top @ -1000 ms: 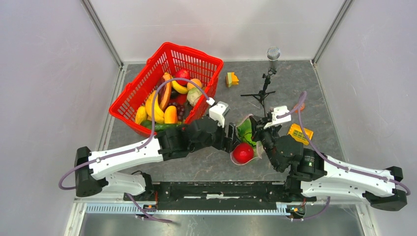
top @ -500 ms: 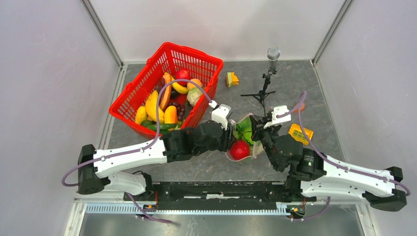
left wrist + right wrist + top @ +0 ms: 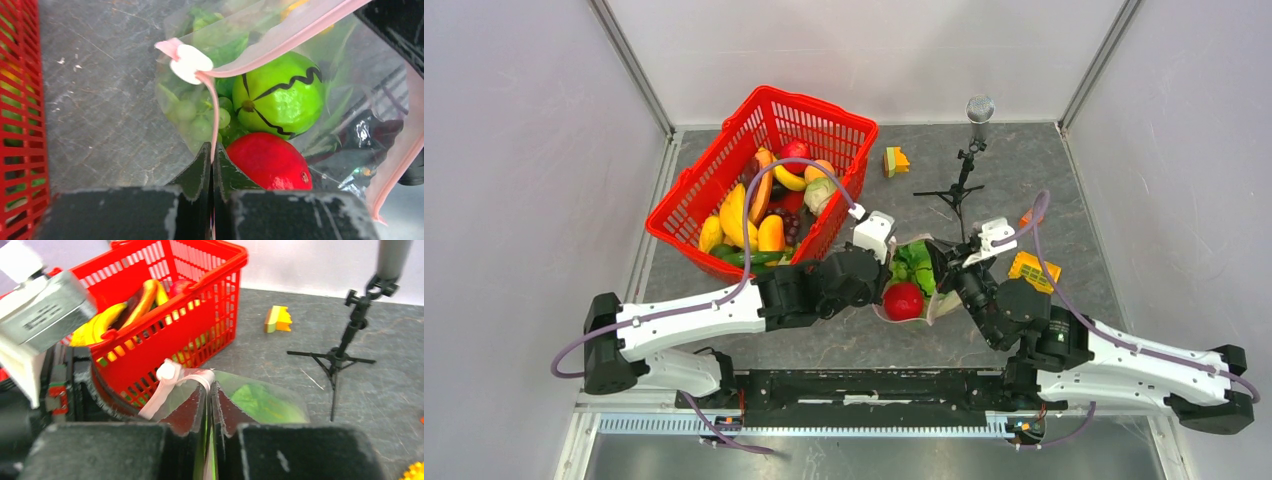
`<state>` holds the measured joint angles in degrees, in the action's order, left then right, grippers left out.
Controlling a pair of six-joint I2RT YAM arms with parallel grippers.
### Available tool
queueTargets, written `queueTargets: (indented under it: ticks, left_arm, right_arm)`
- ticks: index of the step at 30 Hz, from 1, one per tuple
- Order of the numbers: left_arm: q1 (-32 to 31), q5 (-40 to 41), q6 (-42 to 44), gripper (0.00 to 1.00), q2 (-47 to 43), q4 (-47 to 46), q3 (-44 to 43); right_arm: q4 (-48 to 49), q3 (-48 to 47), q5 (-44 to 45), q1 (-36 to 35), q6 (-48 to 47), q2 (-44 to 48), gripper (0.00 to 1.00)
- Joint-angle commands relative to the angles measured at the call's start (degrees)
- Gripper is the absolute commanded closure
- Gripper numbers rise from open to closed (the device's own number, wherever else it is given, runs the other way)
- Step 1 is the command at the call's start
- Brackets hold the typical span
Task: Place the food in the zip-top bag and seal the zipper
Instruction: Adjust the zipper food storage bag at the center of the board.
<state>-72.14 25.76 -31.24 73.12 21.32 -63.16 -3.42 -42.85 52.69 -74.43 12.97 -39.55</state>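
The zip-top bag (image 3: 916, 282) lies mid-table between both arms, its mouth partly agape. Inside it are a round red fruit (image 3: 272, 160), a green fruit with a black zigzag (image 3: 280, 95), green grapes (image 3: 200, 120) and leafy lettuce (image 3: 914, 262). The pink zipper (image 3: 280, 40) carries a white slider (image 3: 190, 62). My left gripper (image 3: 212, 150) is shut on the zipper strip just below the slider. From the other side, my right gripper (image 3: 209, 390) is shut on the bag's mouth edge, well away from the slider (image 3: 169, 372). More food fills the basket.
A red mesh basket (image 3: 724, 170) with bananas and other produce stands at the back left, close behind the left wrist. A microphone on a small tripod (image 3: 969, 150) stands behind the bag. A yellow-green block (image 3: 895, 160) and a yellow piece (image 3: 1034, 270) lie nearby.
My left gripper has closed from open onto the zipper strip and drawn in towards the bag. The bag and red fruit shifted slightly left. The right wrist shifted a little.
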Motion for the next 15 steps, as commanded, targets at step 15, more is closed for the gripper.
queueTargets:
  ticks: [15]
  left_arm:
    - [6.20, -10.14, 21.90, 0.98, -4.85, -9.80, -8.14]
  right_arm:
    - [5.50, -1.08, -25.34, 0.30, -8.64, 10.76, 0.56]
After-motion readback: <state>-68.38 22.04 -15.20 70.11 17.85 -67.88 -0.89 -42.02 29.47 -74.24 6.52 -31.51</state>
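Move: The zip-top bag's open mouth centres roughly 6 cm right and 2 cm ahead of the left hand, which already pinches its left rim; the red ball inside lies about 4 cm right, 1 cm back and 8 cm below. From the right hand, still at the far right part of the rim, the near right rim is about 7 cm back, 1 cm left and 6 cm lower, the red ball 7 cm back, 4 cm left and 17 cm lower. The bag's left rim stays pinched in the shut left fingers and is drawn up about 6 cm and slightly forward, that wrist tipping up a little. Its far right rim is let go as the right fingers open to nearly half, that hand pulling back some 5 cm, up and left towards the near right rim while swinging over 20 degrees counter-clockwise. ##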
